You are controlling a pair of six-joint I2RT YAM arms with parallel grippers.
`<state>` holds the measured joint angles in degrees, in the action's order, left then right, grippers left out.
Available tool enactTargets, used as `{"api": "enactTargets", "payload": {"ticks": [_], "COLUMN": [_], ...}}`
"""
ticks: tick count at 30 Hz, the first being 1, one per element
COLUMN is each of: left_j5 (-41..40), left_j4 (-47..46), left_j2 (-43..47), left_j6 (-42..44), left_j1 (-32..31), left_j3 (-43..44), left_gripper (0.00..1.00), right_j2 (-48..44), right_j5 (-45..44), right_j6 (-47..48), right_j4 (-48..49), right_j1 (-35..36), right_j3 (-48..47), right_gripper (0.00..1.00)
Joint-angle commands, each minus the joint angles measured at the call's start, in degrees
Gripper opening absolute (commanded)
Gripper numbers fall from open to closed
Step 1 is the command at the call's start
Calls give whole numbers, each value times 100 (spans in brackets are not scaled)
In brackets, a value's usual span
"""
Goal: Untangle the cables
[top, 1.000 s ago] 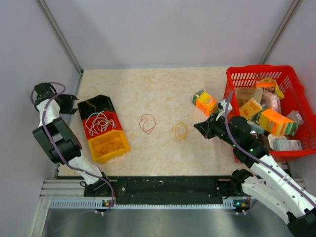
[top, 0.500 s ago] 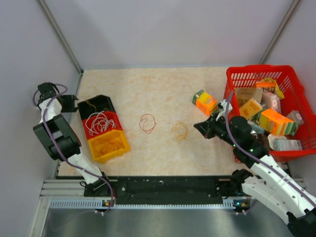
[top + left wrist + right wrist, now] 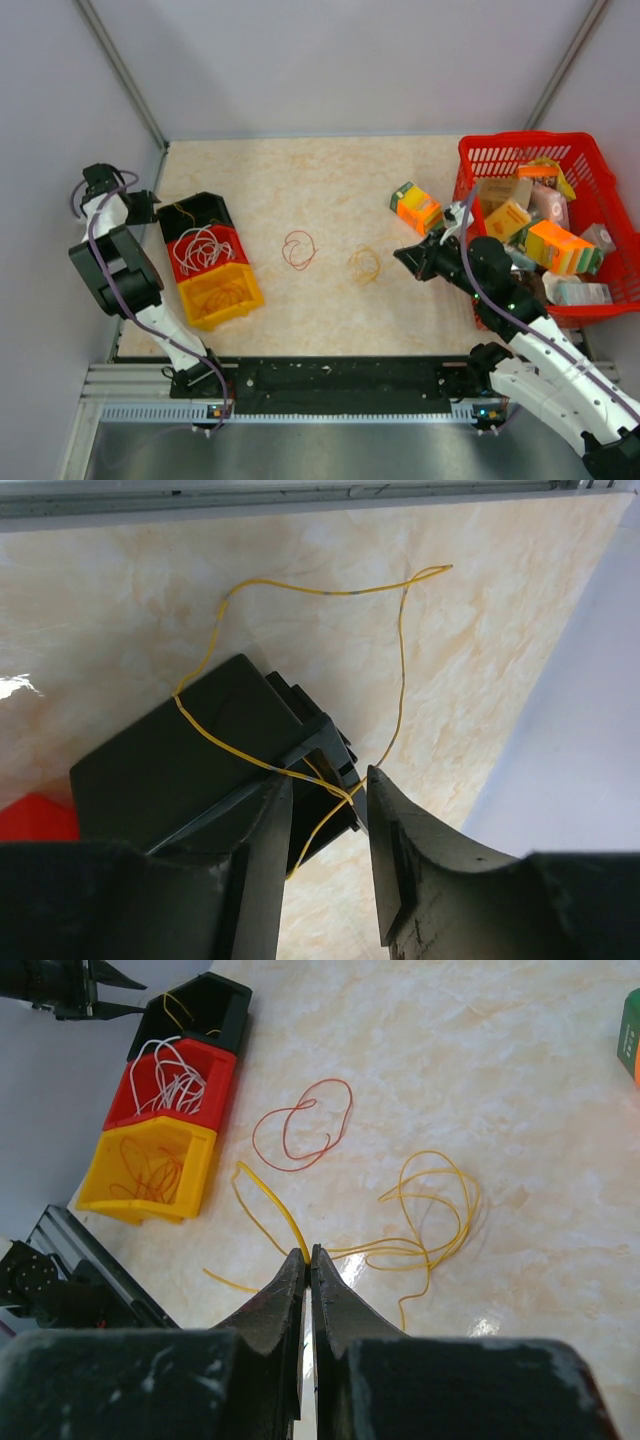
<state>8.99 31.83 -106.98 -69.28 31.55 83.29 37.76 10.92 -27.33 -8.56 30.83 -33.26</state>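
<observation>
A loose yellow cable tangle (image 3: 364,264) (image 3: 440,1210) lies mid-table, with a red cable loop (image 3: 299,250) (image 3: 300,1125) to its left. My right gripper (image 3: 400,257) (image 3: 307,1253) is shut on one yellow strand that rises from the table beside the tangle. At the far left, my left gripper (image 3: 148,207) (image 3: 325,785) hovers by the black bin (image 3: 195,213) (image 3: 200,750). Its jaws stand apart, and a thin yellow cable (image 3: 300,585) draped over the bin passes between the fingertips. White cables (image 3: 170,1070) fill the red bin (image 3: 232,240). Orange ones lie in the yellow bin (image 3: 245,290).
A red basket (image 3: 480,150) full of boxes stands at the right, close behind my right arm. An orange-and-green box (image 3: 416,208) lies on the table next to it. The three bins sit in a row along the left wall.
The left gripper's jaws have narrowed around the yellow cable, and its wrist has shifted slightly toward the bin. The right arm has stayed put.
</observation>
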Motion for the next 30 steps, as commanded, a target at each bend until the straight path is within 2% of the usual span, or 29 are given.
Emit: {"api": "enactTargets", "payload": {"ticks": [1, 8, 10, 12, 21, 26, 30], "left_j5": [-214, -258, -310, -328, -811, -1092, -1076], "left_j4": [121, 95, 95, 104, -203, -783, -635], "left_j2": [-192, -288, -271, -227, 730, 1337, 1688], "left_j6": [-191, -227, -218, -157, 870, 1557, 2040], "left_j1": [35, -17, -17, -52, -562, -869, -1028], "left_j3": [127, 100, 74, 65, 241, -224, -383], "left_gripper": [40, 28, 17, 0, 0, 0, 0], "right_j2": [-102, -137, -137, -137, -102, -120, -172], "right_j5": [-81, -160, -169, -186, -116, -107, -116], "right_j6": [-62, -53, -62, -53, -88, -123, -123], "right_j4": [197, 197, 197, 205, 214, 197, 161], "right_j1": [-68, -68, -68, -68, -68, -68, -68], "right_j3": [-6, 21, 12, 3, 3, 47, 47], "right_gripper": [0, 0, 0, 0, 0, 0, 0]}}
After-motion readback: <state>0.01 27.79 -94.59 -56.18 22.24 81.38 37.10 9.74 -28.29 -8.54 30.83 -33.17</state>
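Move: The yellow cable strand I am reaching for drapes over the far-left corner of the black bin. It runs between my left fingertips, only about 2 cm below them and 1 cm to their right. The black bin's middle is roughly 9 cm to the right of my left hand and 3 cm back, the red bin's about 12 cm right and 12 cm back, both some 6 cm lower. From my right hand the strand lies about 56 cm left, 20 cm ahead and 13 cm lower. I ease my left hand down a bare 1.5 cm at the black bin's corner and shut its part-open fingers fully, pinching the yellow strand. Then I lift quickly, about 10 cm up and 4 cm left, away from the bin, rolling the hand's left side up some 20 degrees and turning it slightly clockwise. ##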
